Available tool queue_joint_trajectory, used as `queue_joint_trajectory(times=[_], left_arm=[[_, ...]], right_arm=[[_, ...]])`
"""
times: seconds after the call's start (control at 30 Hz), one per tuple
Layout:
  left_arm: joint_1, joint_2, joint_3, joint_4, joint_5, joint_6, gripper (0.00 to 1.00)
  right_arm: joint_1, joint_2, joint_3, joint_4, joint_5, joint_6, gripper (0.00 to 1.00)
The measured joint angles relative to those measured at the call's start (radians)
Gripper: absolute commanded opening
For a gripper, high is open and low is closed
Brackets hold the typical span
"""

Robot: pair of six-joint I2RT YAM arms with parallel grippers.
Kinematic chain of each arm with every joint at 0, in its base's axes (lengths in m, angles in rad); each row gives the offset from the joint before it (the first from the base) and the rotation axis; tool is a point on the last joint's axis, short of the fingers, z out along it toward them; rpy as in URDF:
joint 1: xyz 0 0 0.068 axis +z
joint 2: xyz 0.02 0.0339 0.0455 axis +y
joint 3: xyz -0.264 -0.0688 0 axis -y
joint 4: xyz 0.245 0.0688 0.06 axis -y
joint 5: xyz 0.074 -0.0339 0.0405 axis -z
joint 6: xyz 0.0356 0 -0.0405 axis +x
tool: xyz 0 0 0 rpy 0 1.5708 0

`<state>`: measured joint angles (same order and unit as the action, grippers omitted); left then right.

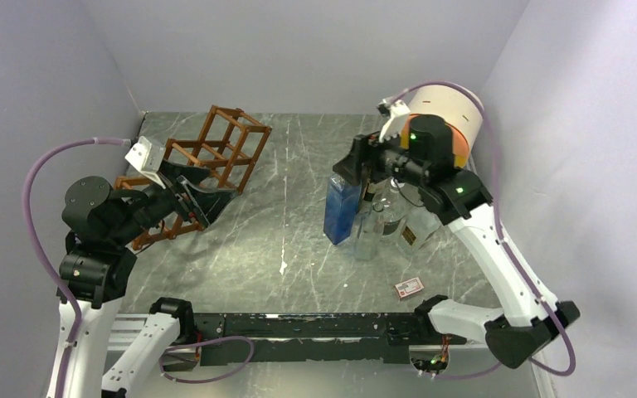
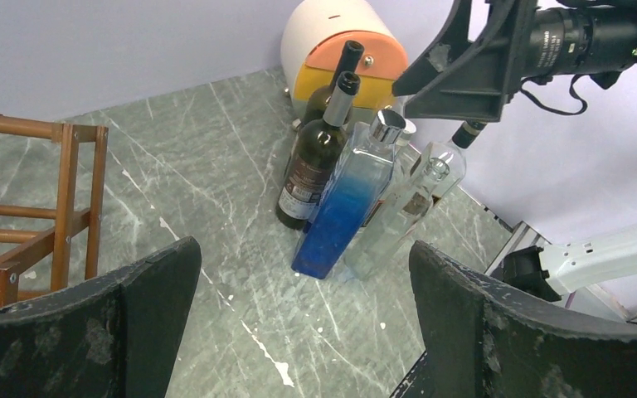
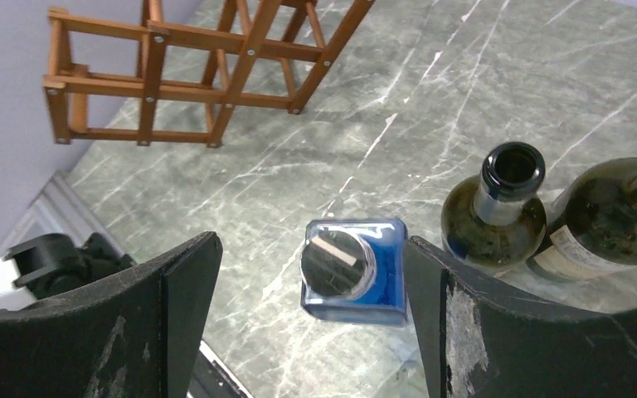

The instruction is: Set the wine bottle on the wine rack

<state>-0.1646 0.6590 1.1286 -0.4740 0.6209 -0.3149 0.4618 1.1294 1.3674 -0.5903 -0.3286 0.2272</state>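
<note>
Two dark wine bottles (image 2: 308, 166) (image 2: 334, 87) stand at the back right in a cluster with a blue square bottle (image 2: 337, 220) and clear bottles (image 2: 398, 207). In the right wrist view one dark bottle (image 3: 498, 217) has an open neck and the other (image 3: 601, 224) is beside it. My right gripper (image 3: 311, 274) (image 1: 355, 170) hangs open above the blue bottle (image 3: 352, 269), whose cap lies between the fingers, close to the right one. The reddish-brown wine rack (image 1: 216, 153) (image 3: 191, 75) stands at the back left. Beside it my left gripper (image 2: 303, 282) (image 1: 211, 189) is open and holds nothing.
A white cylinder with an orange face (image 1: 444, 116) stands in the back right corner behind the bottles. A small red card (image 1: 409, 288) lies near the front right. Walls close the table in on the left, back and right.
</note>
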Motion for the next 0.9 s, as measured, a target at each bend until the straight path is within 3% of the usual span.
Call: queue_joint_trajectory(times=[0.27,0.57,0.73,0.9], left_arm=[[0.000,0.009,-0.008,0.021,0.002,-0.002,1.00],[0.000,0.040,-0.018,0.040,0.002,0.008,1.00],[0.000,0.054,-0.052,0.077,0.001,0.023,1.00],[0.000,0.081,-0.077,0.118,0.001,0.033,1.00]], right_arm=[[0.164,0.075,0.029,-0.028,0.331,-0.024,0.86],[0.188,0.074,-0.067,-0.043,0.345,-0.104,0.84],[0.189,0.101,-0.107,-0.045,0.324,-0.145,0.72],[0.190,0.116,-0.107,-0.027,0.299,-0.185,0.50]])
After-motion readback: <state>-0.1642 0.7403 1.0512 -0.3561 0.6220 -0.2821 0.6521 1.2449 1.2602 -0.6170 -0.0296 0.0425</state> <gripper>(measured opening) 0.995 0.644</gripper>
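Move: The blue bottle stands almost beneath the right hand, about 1 cm ahead and 2 cm to the left, its middle some 17 cm lower. From the right hand, the near wine bottle is about 8 cm ahead and 3 cm right, the far wine bottle about 14 cm ahead and 8 cm right, and a clear bottle 2 cm back and 4 cm right. From the left hand, the blue bottle lies some 11 cm ahead and 22 cm right, about 22 cm lower. Lower the open right gripper about 10 cm over the blue bottle's cap, easing slightly forward and left and tipping the fingers some 20 degrees further down. With one finger on either side of the bottle's upper part, start closing until the pads meet its sides. Meanwhile bring the open left gripper about 3.5 cm forward and a little down, touching nothing. ##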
